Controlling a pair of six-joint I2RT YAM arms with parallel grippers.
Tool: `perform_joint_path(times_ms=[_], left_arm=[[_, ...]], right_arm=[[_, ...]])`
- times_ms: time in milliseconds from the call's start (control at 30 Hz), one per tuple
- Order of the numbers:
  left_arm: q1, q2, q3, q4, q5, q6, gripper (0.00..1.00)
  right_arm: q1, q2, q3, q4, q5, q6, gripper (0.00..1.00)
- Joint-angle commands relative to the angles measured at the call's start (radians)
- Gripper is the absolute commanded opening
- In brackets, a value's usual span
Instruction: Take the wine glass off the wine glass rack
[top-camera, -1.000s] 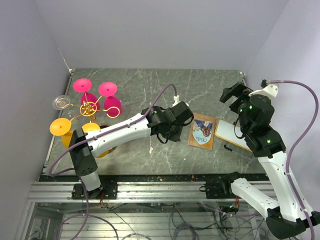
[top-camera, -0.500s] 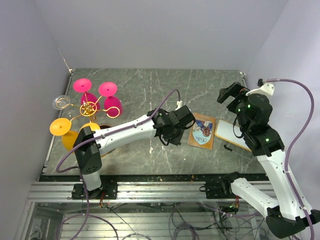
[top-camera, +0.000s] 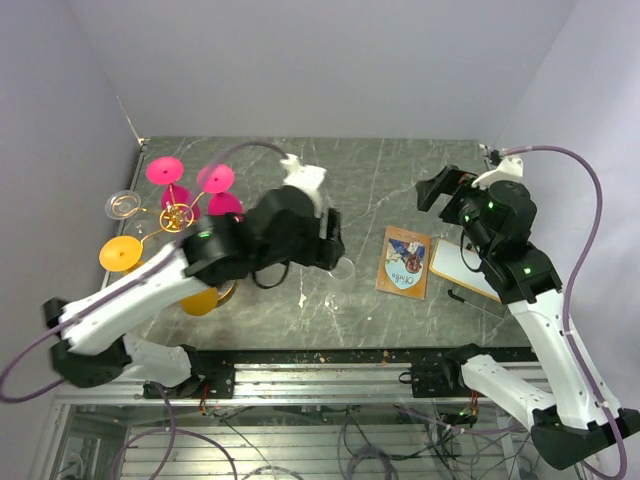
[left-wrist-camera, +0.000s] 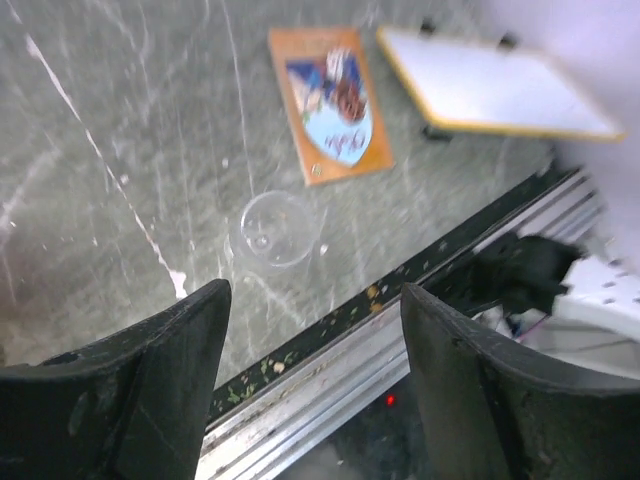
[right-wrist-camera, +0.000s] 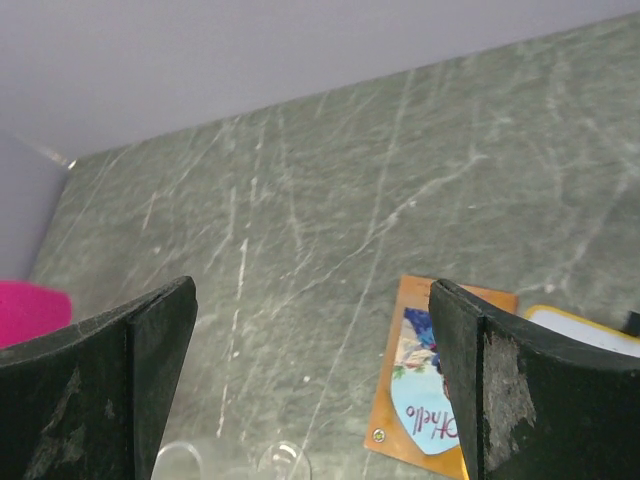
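Observation:
The gold wire wine glass rack (top-camera: 178, 215) stands at the far left and carries pink glasses (top-camera: 165, 170), orange glasses (top-camera: 120, 252) and a clear one (top-camera: 122, 205). Another clear wine glass (top-camera: 343, 267) rests on the table's middle, free of the rack. It also shows in the left wrist view (left-wrist-camera: 275, 230) and at the bottom edge of the right wrist view (right-wrist-camera: 285, 462). I cannot tell whether it stands upright. My left gripper (top-camera: 330, 235) (left-wrist-camera: 315, 295) is open and empty, raised above it. My right gripper (top-camera: 435, 188) (right-wrist-camera: 310, 300) is open and empty, high over the right side.
An orange picture card (top-camera: 405, 262) (left-wrist-camera: 335, 100) (right-wrist-camera: 440, 400) lies right of the clear glass. A white board with a yellow edge (top-camera: 462, 268) (left-wrist-camera: 495, 85) lies further right. The metal rail (top-camera: 320, 375) (left-wrist-camera: 330, 400) runs along the table's near edge.
My left arm has risen and pulled back left from low over the table's middle, and the clear glass now shows alone there. My right gripper has moved slightly left and up.

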Motion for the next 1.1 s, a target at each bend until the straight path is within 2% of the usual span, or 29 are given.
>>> perform_joint_path(times_ms=[0, 100, 200, 300, 467, 700, 900, 1067], left_arm=[[0.005, -0.160, 0.013, 0.030, -0.162, 0.030, 0.82], [0.003, -0.309, -0.035, 0.042, -0.268, 0.021, 0.90], [0.003, -0.453, -0.093, 0.066, -0.338, 0.001, 0.93], [0.004, -0.577, -0.152, 0.110, -0.356, -0.008, 0.96], [0.004, -0.693, -0.189, 0.100, -0.406, -0.029, 0.99], [0.005, -0.751, -0.155, 0.078, -0.451, -0.007, 1.00], [0.004, -0.744, -0.108, 0.096, -0.446, 0.037, 1.00], [0.005, -0.722, -0.078, 0.087, -0.435, 0.056, 1.00]], right_arm=[[-0.001, 0.037, 0.034, 0.051, -0.224, -0.058, 1.00], [0.000, 0.089, 0.056, 0.089, -0.388, -0.037, 0.99], [0.008, 0.162, 0.076, 0.154, -0.580, 0.036, 0.99], [0.099, 0.247, 0.079, 0.251, -0.687, 0.127, 1.00], [0.386, 0.404, 0.142, 0.376, -0.647, 0.220, 1.00], [0.667, 0.645, 0.278, 0.486, -0.546, 0.375, 0.99], [0.747, 0.798, 0.411, 0.446, -0.434, 0.471, 0.97], [0.790, 0.896, 0.533, 0.356, -0.353, 0.459, 0.95]])
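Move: The near orange glass hanging on the rack lies about 48 cm to the right hand's left, 18 cm back and some 8 cm below. At much the same height, the other orange glass hangs about 10 cm to its left and 2 cm farther out, and the right-hand pink glass about 7 cm to its right and 16 cm farther out. From the left hand that near orange glass is roughly 29 cm left, 7 cm back and 4 cm lower; the clear glass just set down is some 6 cm to this hand's right and 18 cm below. Towards the near orange glass on the rack, the empty right hand sweeps some 43 cm left, going straight left at first and then also drawing back, its wrist swinging about 65 degrees counter-clockwise until the open fingers point left; contact can't be seen. The left hand, already free of the clear glass, pulls away left and up and opens fully, its fingers lifting to level. ##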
